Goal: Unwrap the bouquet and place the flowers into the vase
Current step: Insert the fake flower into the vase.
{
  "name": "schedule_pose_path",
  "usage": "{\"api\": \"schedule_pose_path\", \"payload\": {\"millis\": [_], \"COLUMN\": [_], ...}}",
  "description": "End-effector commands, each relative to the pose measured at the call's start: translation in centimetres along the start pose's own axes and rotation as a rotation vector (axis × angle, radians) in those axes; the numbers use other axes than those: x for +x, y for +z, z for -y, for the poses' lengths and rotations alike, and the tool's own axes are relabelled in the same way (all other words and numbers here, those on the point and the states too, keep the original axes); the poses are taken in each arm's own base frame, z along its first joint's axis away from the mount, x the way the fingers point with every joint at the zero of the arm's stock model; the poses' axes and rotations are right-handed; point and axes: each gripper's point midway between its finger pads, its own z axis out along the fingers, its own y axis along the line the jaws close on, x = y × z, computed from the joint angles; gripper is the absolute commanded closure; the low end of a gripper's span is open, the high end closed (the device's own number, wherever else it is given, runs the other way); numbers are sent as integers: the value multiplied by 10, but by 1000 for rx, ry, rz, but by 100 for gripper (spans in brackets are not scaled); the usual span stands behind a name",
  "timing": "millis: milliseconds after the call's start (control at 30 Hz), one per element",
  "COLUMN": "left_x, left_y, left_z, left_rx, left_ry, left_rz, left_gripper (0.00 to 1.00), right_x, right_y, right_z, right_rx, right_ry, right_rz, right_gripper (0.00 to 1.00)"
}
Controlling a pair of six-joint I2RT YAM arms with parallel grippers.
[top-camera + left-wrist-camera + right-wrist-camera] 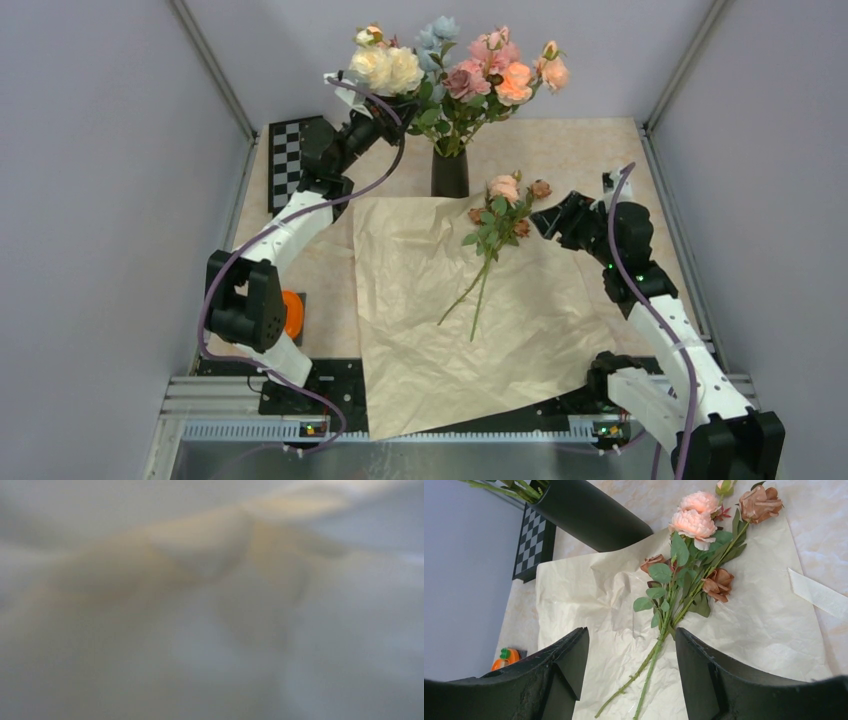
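Observation:
The black vase (450, 175) stands at the back of the table and shows at the top of the right wrist view (589, 515). Two cream roses (388, 68) hang left of its mouth. My left gripper (378, 103) sits right under them, shut on their stem as far as the top view shows. Blurred cream petals (200, 555) fill the left wrist view. The remaining flowers (497, 225), peach-pink and coppery brown roses (694, 522), lie on the unfolded tan wrapping paper (430, 330). My right gripper (545, 218) hovers just right of them, open and empty (631, 635).
A pink, orange and pale-blue bunch (490, 70) stands in the vase. A checkerboard (288, 160) lies back left. An orange object (292, 313) sits beside the left arm. A white ribbon strip (819, 595) lies right of the paper. Grey walls enclose the table.

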Motion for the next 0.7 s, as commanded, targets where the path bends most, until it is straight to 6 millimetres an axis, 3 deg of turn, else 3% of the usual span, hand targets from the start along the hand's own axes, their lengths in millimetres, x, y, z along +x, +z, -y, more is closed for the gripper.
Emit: {"api": "schedule_pose_path", "payload": {"millis": [0, 333, 667], "left_x": [5, 8, 3], "left_y": [-4, -8, -13], "left_z": [4, 3, 5], "left_rx": [13, -1, -19], "left_ry": [29, 37, 40], "left_rz": [-16, -33, -23], "left_gripper": [96, 81, 50], "right_x": [-8, -9, -8], "right_y": [0, 0, 0], "right_z": [-2, -2, -1], "right_rx": [-16, -15, -13], "right_ry": [6, 7, 6], "right_rz": [32, 33, 32], "right_gripper": [35, 35, 35]}}
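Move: The left hand, holding the cream flower's stem, is high over the vase, whose middle is roughly 29 cm below, 6 cm right and 1 cm back. Pink and peach blooms in the vase stand some 14 cm right, 3 cm farther out and 8 cm higher. Flowers on the paper lie about 14 cm right, 10 cm back and 38 cm below. From the right hand the vase is about 12 cm ahead, 19 cm left, 11 cm lower. With the cream flower's stem still pinched, the left hand sinks almost straight down, about 3 cm in all, to feed the stem deeper towards the vase. Partway down the grip eases and the fingers spread from nearly shut to about half open, letting go of the stem while the hand keeps easing downward. ##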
